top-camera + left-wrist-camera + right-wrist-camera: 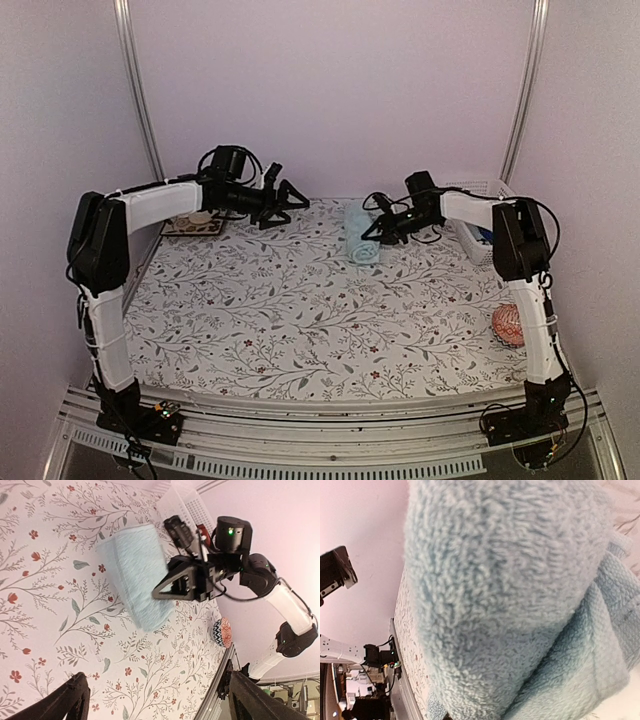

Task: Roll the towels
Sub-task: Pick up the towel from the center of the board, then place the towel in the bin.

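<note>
A light blue towel point(360, 240) is held up over the back middle of the floral table cloth, rolled into a thick bundle. In the left wrist view the towel point(137, 575) is a thick roll with my right gripper against its right edge. My right gripper point(372, 220) is at the towel's right side, its two fingers nearly closed with the towel edge between them. The right wrist view is filled by the fluffy roll point(505, 595), and the fingers are hidden there. My left gripper point(285, 198) hovers open and empty to the left of the towel, with its fingertips point(75, 700) wide apart.
A white plastic basket point(482, 240) stands at the back right, also seen in the left wrist view point(182, 502). A patterned orange and black ball point(508, 325) lies near the right edge. A wooden board point(195, 225) with a small object sits at the back left. Walls close in on three sides.
</note>
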Robot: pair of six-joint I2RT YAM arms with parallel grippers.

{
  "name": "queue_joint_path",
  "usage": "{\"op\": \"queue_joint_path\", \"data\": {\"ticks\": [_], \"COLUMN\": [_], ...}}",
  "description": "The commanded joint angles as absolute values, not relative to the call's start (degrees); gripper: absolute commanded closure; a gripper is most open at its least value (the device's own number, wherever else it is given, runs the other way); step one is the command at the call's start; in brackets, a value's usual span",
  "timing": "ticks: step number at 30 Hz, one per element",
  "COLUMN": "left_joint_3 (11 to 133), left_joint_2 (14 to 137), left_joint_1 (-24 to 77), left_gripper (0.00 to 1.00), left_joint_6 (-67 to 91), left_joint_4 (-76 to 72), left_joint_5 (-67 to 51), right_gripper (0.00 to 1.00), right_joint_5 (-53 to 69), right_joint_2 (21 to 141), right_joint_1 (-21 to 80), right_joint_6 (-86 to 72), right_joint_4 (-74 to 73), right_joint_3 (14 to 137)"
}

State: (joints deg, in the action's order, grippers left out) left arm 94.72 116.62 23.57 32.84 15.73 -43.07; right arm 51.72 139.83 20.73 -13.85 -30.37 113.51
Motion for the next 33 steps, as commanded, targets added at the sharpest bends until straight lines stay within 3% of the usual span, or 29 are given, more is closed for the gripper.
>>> {"op": "queue_joint_path", "data": {"ticks": [1, 13, 24, 33], "left_joint_3": [93.4, 90.3, 89.2, 86.3], "left_joint_2": [116.4, 114.7, 113.7, 113.2], "left_joint_1": [22.9, 22.9, 22.7, 21.9], "left_gripper": [0.03, 0.03, 0.03, 0.03], "left_joint_6": [30.6, 28.0, 26.0, 25.1], "left_joint_4": [18.4, 22.3, 25.1, 26.2], "left_joint_5": [-41.3, -39.4, -37.9, -37.2], "right_gripper": [0.98, 0.98, 0.98, 0.98], "right_joint_5": [46.3, 28.8, 14.1, 10.0], "right_joint_2": [133.3, 131.0, 133.5, 139.1], "right_joint_1": [15.6, 2.1, -3.4, -4.5], "right_joint_6": [-8.0, -0.7, 4.5, 9.0], "right_joint_4": [-36.4, -41.1, -39.6, -41.5], "right_joint_3": [120.6, 129.4, 133.0, 135.3]}}
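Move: The right hand already grips the rolled light-blue towel; the white basket it is taken to has its middle about 34 cm to this hand's right, 6 cm farther out and 3 cm lower. In the basket, the dark-blue cloth lies some 35 cm right and 2 cm ahead of the hand, with the red towel roll about 7 cm right of that cloth. From the empty left hand, the basket is roughly 61 cm right, 8 cm ahead and 15 cm below. Keeping its pinch on the rolled towel, the right hand sweeps about 34 cm right and 15 cm forward to the basket's far part, climbing some 12 cm early and then staying nearly level. Meanwhile its wrist turns clockwise, swinging the fingers from pointing left to nearly forward, still slanting down. The open, empty left hand sinks about 6 cm, drifting left and a little back. ##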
